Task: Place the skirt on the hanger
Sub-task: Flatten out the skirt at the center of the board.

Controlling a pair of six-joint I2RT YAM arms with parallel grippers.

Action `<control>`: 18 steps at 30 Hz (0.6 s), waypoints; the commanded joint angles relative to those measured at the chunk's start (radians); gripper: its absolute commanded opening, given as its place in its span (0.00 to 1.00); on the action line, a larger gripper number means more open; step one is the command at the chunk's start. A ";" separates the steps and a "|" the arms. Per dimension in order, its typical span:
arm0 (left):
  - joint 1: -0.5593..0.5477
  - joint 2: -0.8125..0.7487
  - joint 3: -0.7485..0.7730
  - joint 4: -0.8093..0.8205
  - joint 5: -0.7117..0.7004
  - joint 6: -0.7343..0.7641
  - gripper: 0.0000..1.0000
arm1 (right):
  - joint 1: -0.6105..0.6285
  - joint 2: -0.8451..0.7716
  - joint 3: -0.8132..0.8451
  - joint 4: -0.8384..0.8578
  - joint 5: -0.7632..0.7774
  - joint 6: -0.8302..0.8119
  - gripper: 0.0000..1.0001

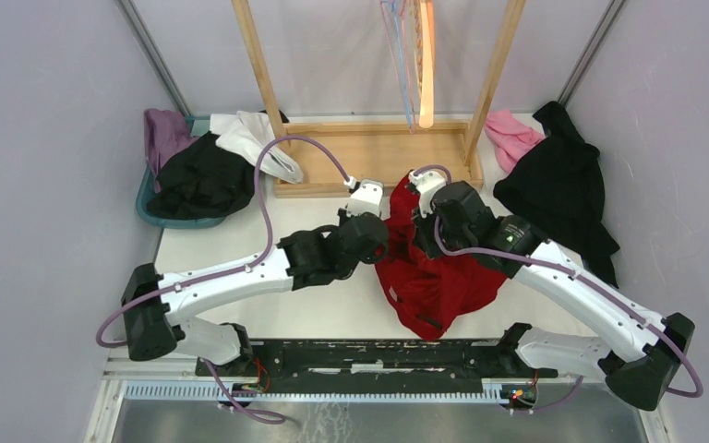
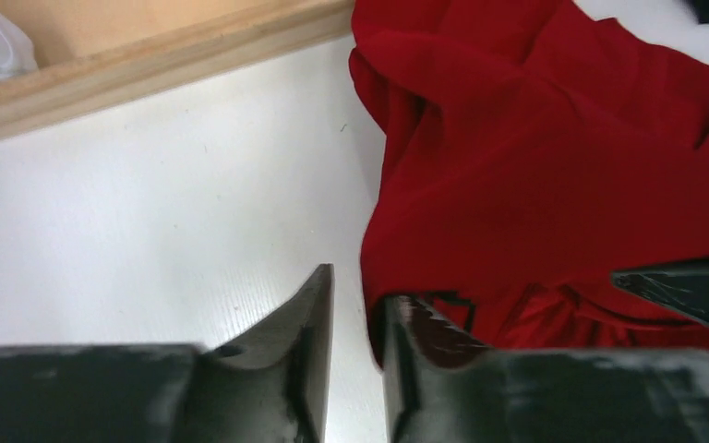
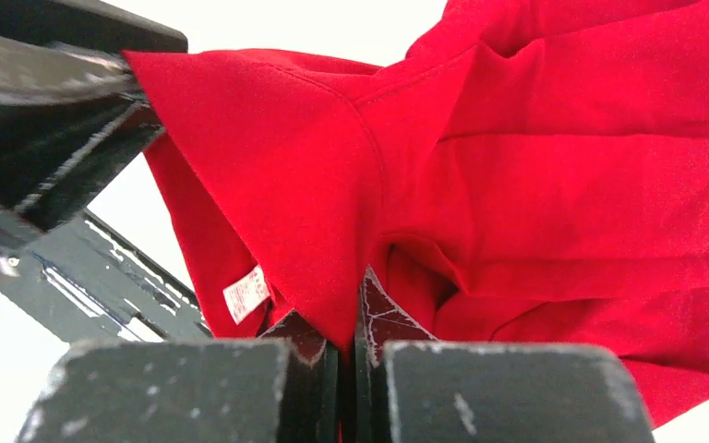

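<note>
The red skirt (image 1: 436, 268) lies bunched on the white table, between the two arms. My right gripper (image 1: 417, 210) is shut on a fold of the skirt (image 3: 517, 185) beside its white label, and the cloth is pinched between the fingers (image 3: 343, 309). My left gripper (image 1: 376, 210) is at the skirt's left edge (image 2: 554, 166). Its jaws (image 2: 360, 286) stand a narrow gap apart, with bare table showing between them and the cloth's edge just inside the right finger. Pale plastic hangers (image 1: 408, 55) hang from the wooden rack at the back.
The rack's wooden base (image 1: 378, 157) lies just beyond the skirt. A teal basket (image 1: 148, 208) with black, white and purple clothes stands at the back left. A black garment (image 1: 558, 185) and a pink one (image 1: 512, 137) lie at the back right.
</note>
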 commanded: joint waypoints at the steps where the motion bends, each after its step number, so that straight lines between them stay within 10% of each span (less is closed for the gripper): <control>1: 0.006 -0.075 -0.002 0.037 0.020 -0.016 0.40 | 0.004 -0.021 -0.009 0.055 -0.034 0.005 0.02; 6: 0.007 -0.116 -0.045 0.062 0.128 -0.023 0.62 | 0.004 -0.001 -0.028 0.082 -0.047 0.010 0.02; 18: 0.007 -0.150 -0.076 0.147 0.262 0.020 0.66 | 0.010 0.044 -0.034 0.120 -0.068 0.021 0.02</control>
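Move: At the left fingertips lies the lifted left flap of the skirt, which the right hand still pinches. The skirt's middle sits about 12 cm right of the left hand, 4 cm back and roughly 9 cm lower. The wooden tray's middle is some 20 cm ahead of the left hand, hardly off its line. From the right hand the flap is about 8 cm to the left, 1 cm forward and level in height; the skirt's middle is 5 cm right, 5 cm back and 9 cm below. Opening from nearly closed to about two-thirds, the left fingers let go of the skirt's flap; the hand first hops up 2 cm, then sinks most of that again while drawing back about 3 cm towards its base, turning slightly clockwise. Meanwhile the right hand keeps its pinch and lowers the skirt about 2 cm, easing a little left. ##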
